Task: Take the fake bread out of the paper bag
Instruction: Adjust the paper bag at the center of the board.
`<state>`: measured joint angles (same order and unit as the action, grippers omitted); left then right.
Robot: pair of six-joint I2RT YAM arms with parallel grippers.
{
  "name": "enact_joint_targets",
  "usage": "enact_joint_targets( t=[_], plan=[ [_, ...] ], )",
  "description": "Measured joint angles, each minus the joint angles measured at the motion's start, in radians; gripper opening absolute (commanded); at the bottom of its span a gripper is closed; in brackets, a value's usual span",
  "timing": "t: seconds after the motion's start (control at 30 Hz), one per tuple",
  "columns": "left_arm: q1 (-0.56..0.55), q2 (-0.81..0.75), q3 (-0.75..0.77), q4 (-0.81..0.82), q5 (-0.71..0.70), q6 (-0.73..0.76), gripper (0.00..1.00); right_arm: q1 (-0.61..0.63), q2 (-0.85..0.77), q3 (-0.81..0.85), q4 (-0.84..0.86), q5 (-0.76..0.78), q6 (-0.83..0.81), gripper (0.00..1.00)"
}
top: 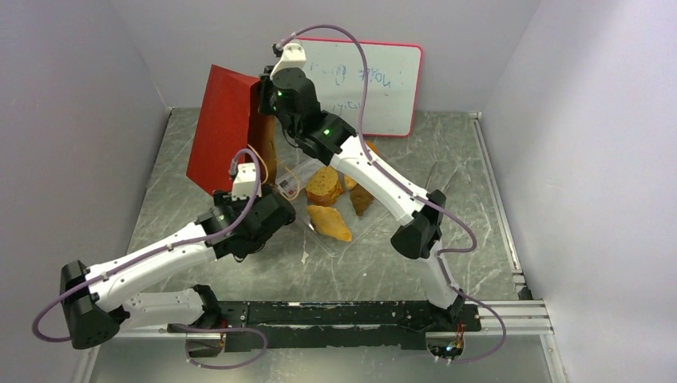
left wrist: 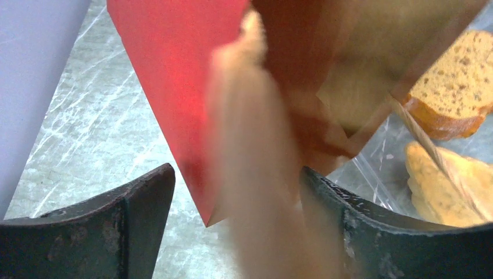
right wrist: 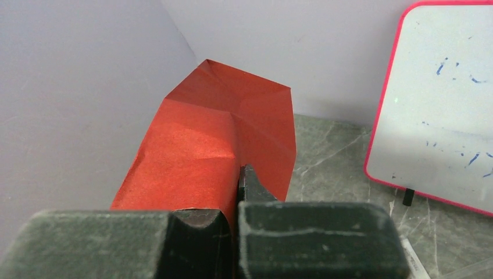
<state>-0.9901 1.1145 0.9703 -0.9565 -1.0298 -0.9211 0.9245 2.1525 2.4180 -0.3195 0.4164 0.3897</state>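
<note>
My right gripper (top: 267, 100) (right wrist: 239, 174) is shut on one wall of the red paper bag (top: 223, 132) (right wrist: 209, 139) and holds it tilted above the table's back left. My left gripper (top: 277, 194) (left wrist: 237, 171) is at the bag's brown mouth (left wrist: 360, 64), open. A blurred, long tan cord handle of the bag (left wrist: 256, 192) hangs between its fingers, against the right one and apart from the left. A crusty slice (top: 323, 185) (left wrist: 456, 81), a yellow-orange wedge (top: 331, 223) (left wrist: 442, 186) and a darker piece (top: 361, 198) lie right of the bag.
The loose bread lies on a clear plastic tray (top: 307, 239) (left wrist: 378, 168) at mid table. A pink-framed whiteboard (top: 383, 80) (right wrist: 442, 116) leans on the back wall. Grey walls close in the left, back and right sides. The bag's other thin loop handle (top: 287, 179) dangles by my left gripper.
</note>
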Motion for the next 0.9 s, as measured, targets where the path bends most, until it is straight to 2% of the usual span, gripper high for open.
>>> enact_joint_targets(
  t=[0.07,0.2,0.23,0.27,0.6,0.77,0.9],
  plan=[
    [-0.001,-0.028,-0.005,-0.005,-0.018,-0.008,0.60,0.000,-0.013,-0.010,0.000,0.000,0.000,0.00],
    [-0.002,-0.051,-0.005,-0.011,-0.043,-0.018,0.26,-0.001,-0.036,-0.032,0.000,-0.001,0.003,0.00],
    [-0.002,-0.049,-0.005,-0.015,-0.045,-0.024,0.12,-0.002,-0.040,-0.037,0.000,-0.001,0.004,0.00],
    [-0.002,-0.046,-0.005,-0.019,-0.048,-0.028,0.08,-0.002,-0.043,-0.041,0.000,-0.001,0.005,0.00],
    [-0.002,-0.043,0.009,-0.087,-0.068,-0.074,0.07,-0.007,-0.047,-0.050,-0.009,-0.006,0.014,0.02],
    [-0.002,-0.108,0.080,-0.100,-0.071,-0.061,0.07,-0.018,-0.053,-0.082,-0.011,-0.013,0.014,0.28],
    [-0.001,-0.182,0.153,-0.067,-0.075,-0.010,0.07,-0.032,-0.064,-0.135,-0.015,-0.032,0.005,0.38]
  ],
)
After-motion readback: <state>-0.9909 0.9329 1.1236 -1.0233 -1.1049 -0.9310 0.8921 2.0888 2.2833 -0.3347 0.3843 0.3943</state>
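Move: The paper bag's near rim lies just in front of the left hand's open fingers, about 2 cm ahead, 1 cm left and roughly level. From that hand, the pale bread is some 10 cm ahead and 18 cm right; the bread slices are about 20 cm ahead and 17 cm right, both roughly 17 cm below. The right hand already grips the bag's upper rim; the near rim is some 18 cm back, 5 cm left and 20 cm below it. The bag's near rim is pinched as the left fingers close on it with only a small shift left; the left hand then lifts it straight up, about 9 cm above its start, tilting the fingertips up and rolling some 10 degrees. Near the end the right hand sinks about 3 cm, easing right, and partly opens, the upper rim still between its fingers. ##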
